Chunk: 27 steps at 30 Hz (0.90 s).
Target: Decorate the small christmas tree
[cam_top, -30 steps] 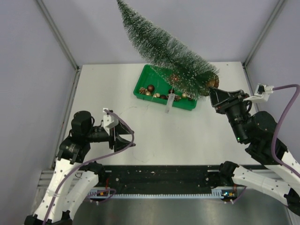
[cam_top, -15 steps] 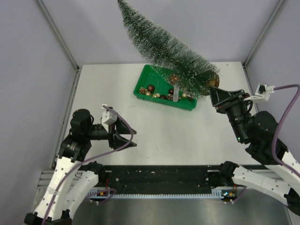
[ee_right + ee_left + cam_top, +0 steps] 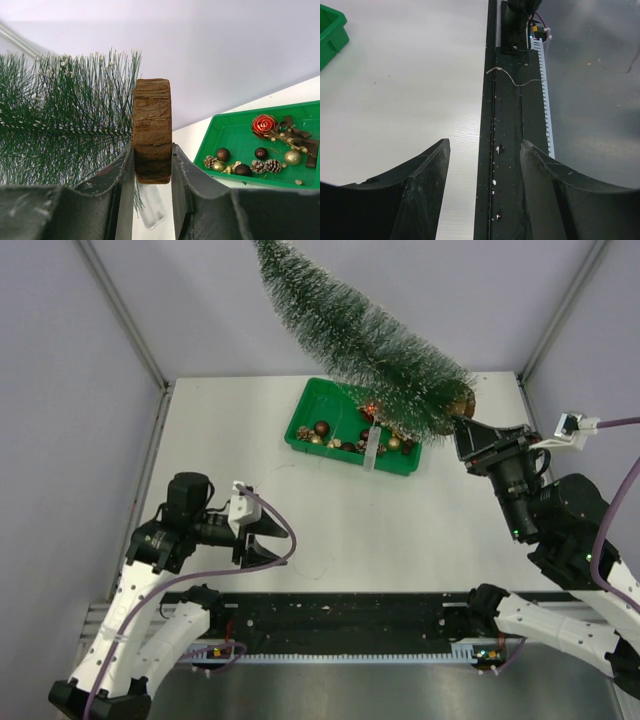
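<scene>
The small christmas tree (image 3: pixel 365 340) hangs tilted in the air above the back of the table, tip toward the far left. My right gripper (image 3: pixel 466 423) is shut on its round wooden base (image 3: pixel 152 125), edge-on between the jaws (image 3: pixel 152 152). Frosted bristles (image 3: pixel 65 120) fill the left of the right wrist view. A clear plastic piece (image 3: pixel 371 450) dangles from the tree over the green tray (image 3: pixel 297 430). My left gripper (image 3: pixel 268 538) is open and holds nothing, well above the table's near edge (image 3: pixel 485 150).
The green tray (image 3: pixel 235 132) holds a red rose ornament, brown and gold balls and pine cones. A black rail (image 3: pixel 507 120) with a thin loose wire runs along the near edge. Grey walls close in the table on three sides.
The tree has risen slightly with my right gripper. The dangling clear piece has swung back over the tray. My left gripper has dropped a little toward the near edge.
</scene>
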Each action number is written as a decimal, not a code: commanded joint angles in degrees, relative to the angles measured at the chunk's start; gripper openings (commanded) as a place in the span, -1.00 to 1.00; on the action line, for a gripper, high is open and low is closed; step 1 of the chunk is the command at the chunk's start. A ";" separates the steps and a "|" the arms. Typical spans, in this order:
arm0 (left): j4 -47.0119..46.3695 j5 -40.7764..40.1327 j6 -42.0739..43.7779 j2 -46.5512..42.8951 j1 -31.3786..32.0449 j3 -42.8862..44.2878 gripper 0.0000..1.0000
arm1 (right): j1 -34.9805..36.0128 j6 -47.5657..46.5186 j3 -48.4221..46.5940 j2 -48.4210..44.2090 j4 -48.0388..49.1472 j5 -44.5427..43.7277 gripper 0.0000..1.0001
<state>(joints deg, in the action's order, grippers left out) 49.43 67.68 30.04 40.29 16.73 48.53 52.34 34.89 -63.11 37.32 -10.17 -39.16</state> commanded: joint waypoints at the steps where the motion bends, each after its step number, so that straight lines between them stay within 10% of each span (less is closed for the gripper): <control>1: 1.82 1.13 3.02 -0.57 0.32 2.71 0.27 | -0.13 -0.35 -2.98 0.30 4.28 0.40 -1.00; 16: -42.54 2.02 -51.02 -10.23 0.32 -5.99 0.27 | -0.13 -0.09 -1.49 0.65 5.43 -0.48 -1.00; 27: -47.07 4.04 -55.36 -9.70 2.07 -7.58 0.26 | -0.04 0.61 -1.31 0.39 5.52 -0.57 -1.00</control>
<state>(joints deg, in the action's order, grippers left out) 7.29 69.19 -22.79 30.52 17.78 41.12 52.34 34.63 -63.11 38.00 -9.34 -39.62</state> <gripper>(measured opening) 0.637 0.277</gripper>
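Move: The right hand grips the tree's trunk; the tree's middle lies about 17 cm to its left, 9 cm ahead and 7 cm higher. From the open left hand, that middle is some 20 cm ahead, 16 cm to the right and 28 cm up. The hanging clear box is about 20 cm ahead of the left hand and 17 cm to the right, near its height; the green tray's middle is 35 cm ahead, 16 cm right and 24 cm below. Upward goes the left hand, about 7 cm in all after a brief ease back of 1 cm, drawing nearer the raised tree's height while its right-pointing fingers tip up some 15 degrees and stay open and empty. The right hand stays in place and keeps its pinch on the trunk, holding the tree aloft. ##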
